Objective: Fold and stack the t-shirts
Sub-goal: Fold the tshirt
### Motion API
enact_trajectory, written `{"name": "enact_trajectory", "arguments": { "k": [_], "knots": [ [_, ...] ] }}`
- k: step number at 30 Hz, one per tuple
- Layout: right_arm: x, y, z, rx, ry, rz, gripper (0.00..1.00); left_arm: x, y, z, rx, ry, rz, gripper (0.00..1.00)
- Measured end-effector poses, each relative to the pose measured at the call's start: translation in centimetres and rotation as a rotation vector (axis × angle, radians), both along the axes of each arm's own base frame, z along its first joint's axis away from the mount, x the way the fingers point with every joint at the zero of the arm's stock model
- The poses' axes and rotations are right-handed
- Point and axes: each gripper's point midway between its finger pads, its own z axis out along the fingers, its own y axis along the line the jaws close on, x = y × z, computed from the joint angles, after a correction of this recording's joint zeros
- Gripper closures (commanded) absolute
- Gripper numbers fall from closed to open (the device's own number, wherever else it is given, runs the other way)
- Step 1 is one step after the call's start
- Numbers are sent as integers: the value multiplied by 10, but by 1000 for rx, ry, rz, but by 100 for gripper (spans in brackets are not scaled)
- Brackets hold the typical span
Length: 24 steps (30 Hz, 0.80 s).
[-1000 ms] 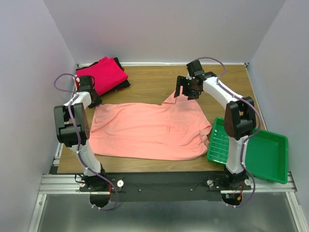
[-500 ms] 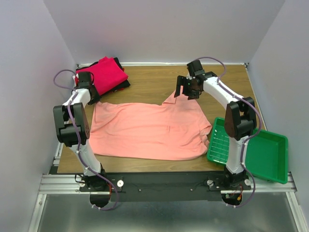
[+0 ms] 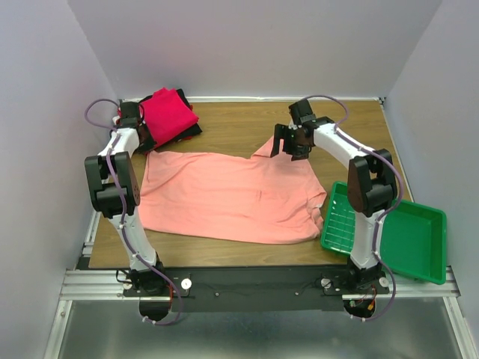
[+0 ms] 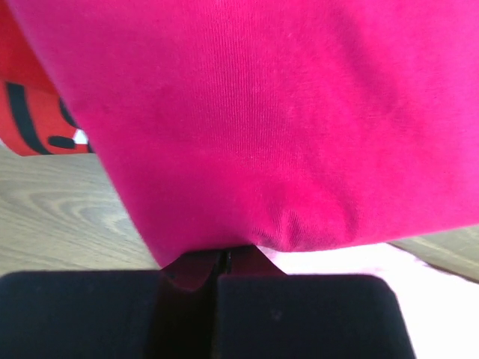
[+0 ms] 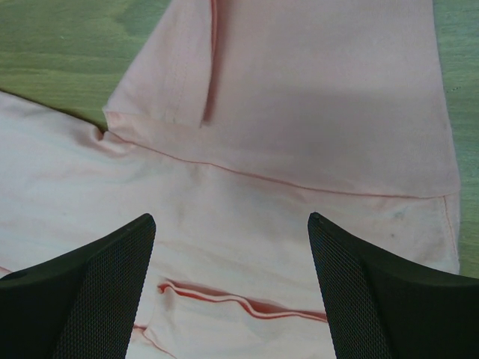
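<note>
A salmon-pink t-shirt [image 3: 232, 194] lies spread flat across the middle of the table. My left gripper [image 3: 144, 142] is at its far-left corner, shut on the cloth there, right beside the folded stack. In the left wrist view the magenta t-shirt [image 4: 262, 112] on top of that stack fills the frame above the shut jaws [image 4: 223, 258]. A red printed shirt [image 4: 30, 112] peeks out at the left. My right gripper [image 3: 287, 146] hovers open over the far-right sleeve [image 5: 299, 134], its fingers [image 5: 112, 269] apart above the fabric and holding nothing.
The folded stack, magenta t-shirt [image 3: 168, 112] over a black one [image 3: 192, 130], sits in the far-left corner against the wall. A green tray [image 3: 404, 235] overhangs the table's near-right edge. Bare wood [image 3: 239, 123] shows behind the shirt.
My left gripper shut and moved toward the far-left corner, pulling the pink shirt's corner with it so the far edge lies straighter. The right gripper shifted slightly.
</note>
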Motion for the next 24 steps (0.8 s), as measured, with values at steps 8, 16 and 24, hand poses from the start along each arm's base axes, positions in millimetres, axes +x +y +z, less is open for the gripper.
{"name": "enact_trajectory", "arguments": {
  "k": [8, 16, 24],
  "knots": [
    [-15, -5, -39, -26, 76, -4, 11, -2, -5, -7, -33, 11, -29, 58],
    [-17, -6, -43, -25, 78, -6, 11, -10, -8, -19, -44, 35, -32, 53],
    [-16, -5, -45, -21, 75, -13, 11, -22, -10, -34, -49, 71, -32, 54]
  ]
}}
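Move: The left gripper is shut on the t-shirt's far left corner; its resting place on the table is just below, about 4 cm down. The folded magenta shirt's middle lies some 12 cm ahead and 3 cm to the right; the red cloth about 4 cm ahead and 9 cm left. The open right gripper hovers over the t-shirt: the patch it lowers to is about 5 cm below and 2 cm back, the turned-back sleeve about 6 cm ahead and 4 cm left. Open the left gripper to about half to let go of the t-shirt's corner, sinking it some 3.5 cm towards the table and easing it back about 2 cm from the folded magenta shirt. Meanwhile bring the wide-open right gripper down about 4.5 cm and slightly back, close over the t-shirt just short of the turned-back sleeve, then hold it there. ##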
